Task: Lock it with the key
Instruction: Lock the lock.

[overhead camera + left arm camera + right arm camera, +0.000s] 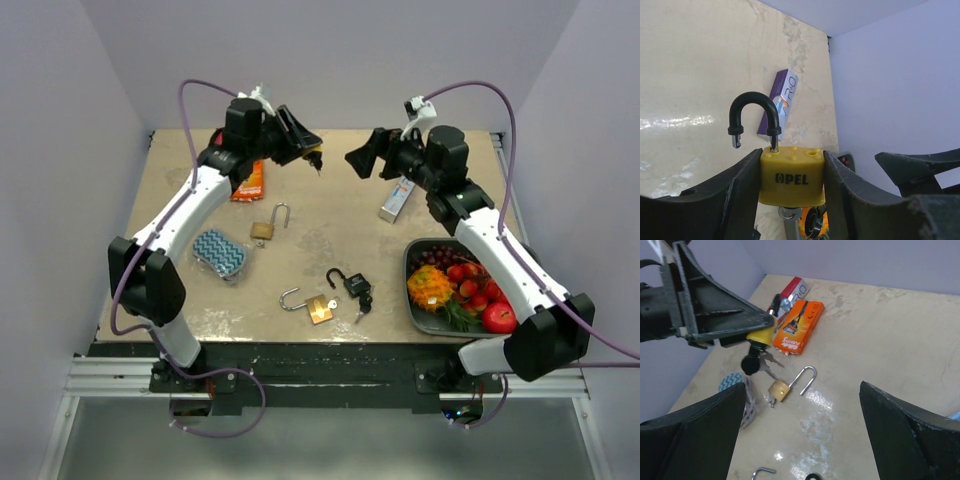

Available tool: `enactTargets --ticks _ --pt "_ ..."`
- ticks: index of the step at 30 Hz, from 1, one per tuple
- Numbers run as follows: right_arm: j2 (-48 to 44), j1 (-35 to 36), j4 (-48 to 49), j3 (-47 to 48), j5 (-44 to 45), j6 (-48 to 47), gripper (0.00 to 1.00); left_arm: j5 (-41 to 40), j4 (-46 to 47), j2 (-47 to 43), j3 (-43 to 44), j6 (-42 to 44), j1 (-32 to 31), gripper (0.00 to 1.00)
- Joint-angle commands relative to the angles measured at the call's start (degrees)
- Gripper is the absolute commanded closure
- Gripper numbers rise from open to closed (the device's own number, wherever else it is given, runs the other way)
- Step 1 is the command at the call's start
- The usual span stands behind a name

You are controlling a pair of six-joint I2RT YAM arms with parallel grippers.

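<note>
My left gripper (791,161) is shut on the body of a yellow padlock (791,175) and holds it above the table. The padlock's black shackle (754,114) is swung open, one leg out of the body. A key (787,216) with a black head sits in the padlock's underside, and a spare key (771,360) hangs beside it. In the top view the left gripper (305,150) is at the back centre. My right gripper (355,160) faces it, a short gap away. The right gripper (802,386) is open with nothing between its fingers.
On the table lie a brass padlock (263,230), a second brass padlock (318,308) and a black padlock (355,284) with keys, all with open shackles. An orange package (249,182), a blue zigzag pouch (219,252), a small box (397,198) and a fruit tray (410,262) are around them.
</note>
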Motion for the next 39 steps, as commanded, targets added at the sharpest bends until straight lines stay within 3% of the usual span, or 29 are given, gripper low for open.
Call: enactTargets --ticks 1,5,18,29,39 --pt "-0.4 1.9 6.7 -1.2 3.6 2.3 0.01 -4.4 1.1 3.5 7.5 -4.9 -3.1 1.00" --pt "0.9 3.2 8.3 -1.1 3.6 2.6 0.01 -7.8 1.0 4.6 9.0 -6.4 -4.6 1.00" --pt "8.0 9.6 11.9 2.7 11.6 0.0 0.09 0.1 5.4 2.8 3.9 -16.0 -3.7 1.00" --pt "12.2 12.6 11.9 6.8 25.7 0.0 0.33 0.8 6.9 2.6 2.5 -20.5 -3.8 1.00" --pt "15.0 13.3 12.3 8.1 26.2 1.6 0.43 0.6 8.5 2.7 2.8 -23.4 -3.8 1.00"
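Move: The black-headed key in the yellow lock held by the left gripper is about 11 cm left of the right gripper, 3 cm ahead and 5 cm below it. From the left hand, the right fingertips are some 12 cm right, 5 cm back and 3 cm higher, and the key is roughly 3 cm back, 2 cm right and 2 cm lower. Far below, the purple box lies about 7 cm ahead and 12 cm right of the right hand; the long-shackle padlock is 4 cm back and 9 cm left of the left hand. Bring the right gripper left about 7 cm towards the lock, sinking, then forward some 5 cm, turning slightly clockwise, so its fingers straddle the key head; narrow them to a little over half open. Carry the held lock about 4 cm right to meet it, then hold it nearly in place, tilting the left wrist some 20 degrees, its fingertips downward and its left side lower. ##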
